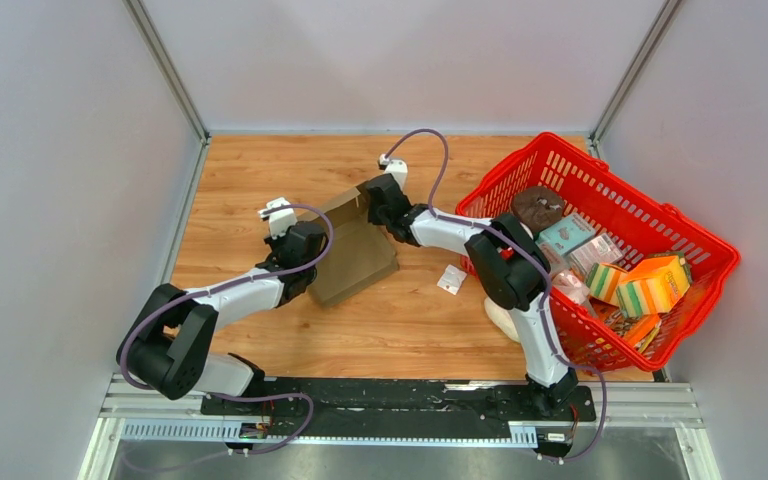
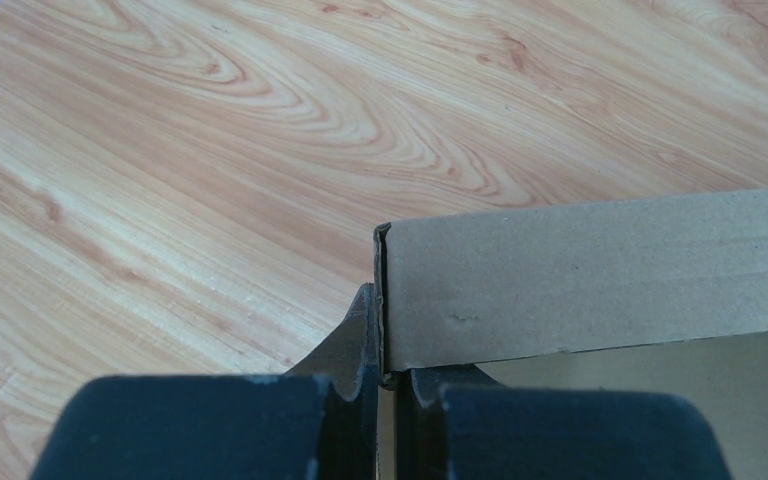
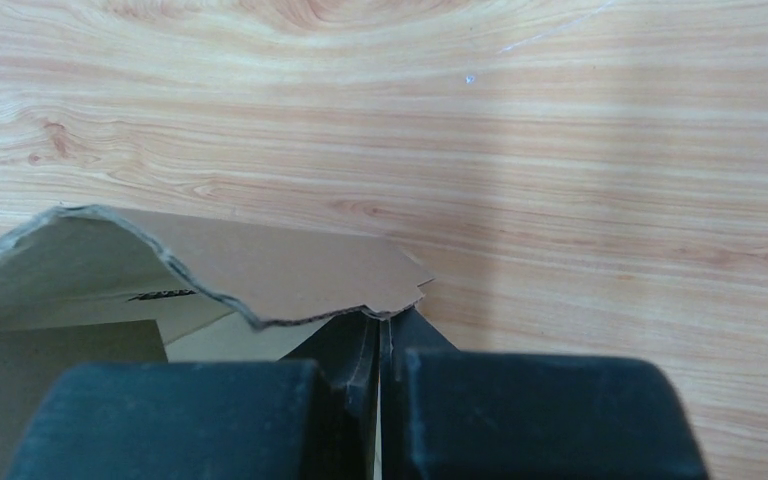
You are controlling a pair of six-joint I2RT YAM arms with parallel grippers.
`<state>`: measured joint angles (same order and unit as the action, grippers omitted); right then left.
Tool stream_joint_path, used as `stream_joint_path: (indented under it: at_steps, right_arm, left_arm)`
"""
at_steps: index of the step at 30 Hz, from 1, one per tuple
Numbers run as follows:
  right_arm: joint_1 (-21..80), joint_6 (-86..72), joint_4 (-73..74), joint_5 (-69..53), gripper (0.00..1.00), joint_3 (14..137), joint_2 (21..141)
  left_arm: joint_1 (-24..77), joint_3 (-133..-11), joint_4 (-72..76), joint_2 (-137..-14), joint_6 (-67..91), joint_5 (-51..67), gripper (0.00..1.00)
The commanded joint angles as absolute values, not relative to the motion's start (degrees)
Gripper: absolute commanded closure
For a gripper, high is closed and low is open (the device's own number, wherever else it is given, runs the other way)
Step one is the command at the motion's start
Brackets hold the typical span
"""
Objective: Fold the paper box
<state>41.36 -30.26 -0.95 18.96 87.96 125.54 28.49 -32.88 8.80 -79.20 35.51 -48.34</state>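
The paper box [image 1: 358, 258] is plain brown cardboard, lying partly raised on the wooden table between my two arms. My left gripper [image 1: 312, 252] is at its left side, shut on a folded wall edge of the box [image 2: 600, 280]; the jaws [image 2: 385, 335] pinch the cardboard corner. My right gripper [image 1: 373, 202] is at the box's far corner. In the right wrist view it [image 3: 382, 325] is shut on the notched tip of a curled flap [image 3: 290, 275]. The box's inside shows pale below both grippers.
A red plastic basket [image 1: 660, 208] full of sponges and packets stands at the right, close to the right arm. A small white packet [image 1: 451, 279] lies on the table between box and basket. Grey walls close in the left, back and right sides.
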Motion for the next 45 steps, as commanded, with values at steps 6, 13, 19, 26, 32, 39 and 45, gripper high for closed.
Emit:
stream_joint_path:
  at_steps: [6, 13, 19, 26, 32, 39, 45]
  right_arm:
    - [40.52, -35.42, -1.84, 13.98, 1.00, 89.03, 126.74]
    - [37.80, -41.48, -16.68, -6.81, 0.97, 82.27, 124.63]
    - [37.71, -42.71, -17.67, -11.69, 0.91, 82.79, 124.89]
    - [39.11, -42.19, -15.22, -10.55, 0.91, 83.32, 124.80]
    - [39.55, -39.29, -6.88, -5.19, 0.87, 85.96, 124.11]
    - [39.46, -31.13, 5.18, 7.55, 0.75, 82.88, 112.43]
    - [39.03, -17.96, 7.82, 11.78, 0.53, 82.70, 106.35]
  left_arm:
    - [28.30, -34.54, 9.32, -79.63, 35.95, -47.37, 1.00]
    - [28.30, -34.54, 9.32, -79.54, 36.04, -47.20, 1.00]
    - [28.30, -34.63, 9.40, -79.63, 35.95, -47.11, 1.00]
    - [28.30, -34.54, 9.40, -79.54, 36.04, -46.93, 1.00]
    - [28.30, -34.37, 9.40, -79.28, 36.21, -47.11, 1.00]
    - [28.30, -34.54, 9.49, -79.45, 35.95, -47.02, 1.00]
    - [28.30, -34.37, 9.49, -79.19, 35.95, -47.02, 1.00]
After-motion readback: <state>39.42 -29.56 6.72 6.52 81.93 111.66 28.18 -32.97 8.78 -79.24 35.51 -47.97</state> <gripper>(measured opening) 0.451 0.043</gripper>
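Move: The paper box's far-right corner flap lies at the right hand's closed fingertips, its middle about 1 cm ahead and 3 cm left, level with them. The box's middle is some 13 cm back, 4 cm left and 3 cm below the right hand; the rim corner pinched by the left hand is about 11 cm back, 17 cm left and 3 cm higher. From the left hand the flap lies roughly 12 cm ahead, 14 cm right and 3 cm lower. The box's far-left rim corner stays pinched in the still left hand. At the far-right flap, the right hand first sweeps left and back about 7 cm, rolling its left side up some 25 degrees. It then reverses right, rolling mostly level again, and climbs about 6 cm clear of the flap as its fingers open roughly halfway. ##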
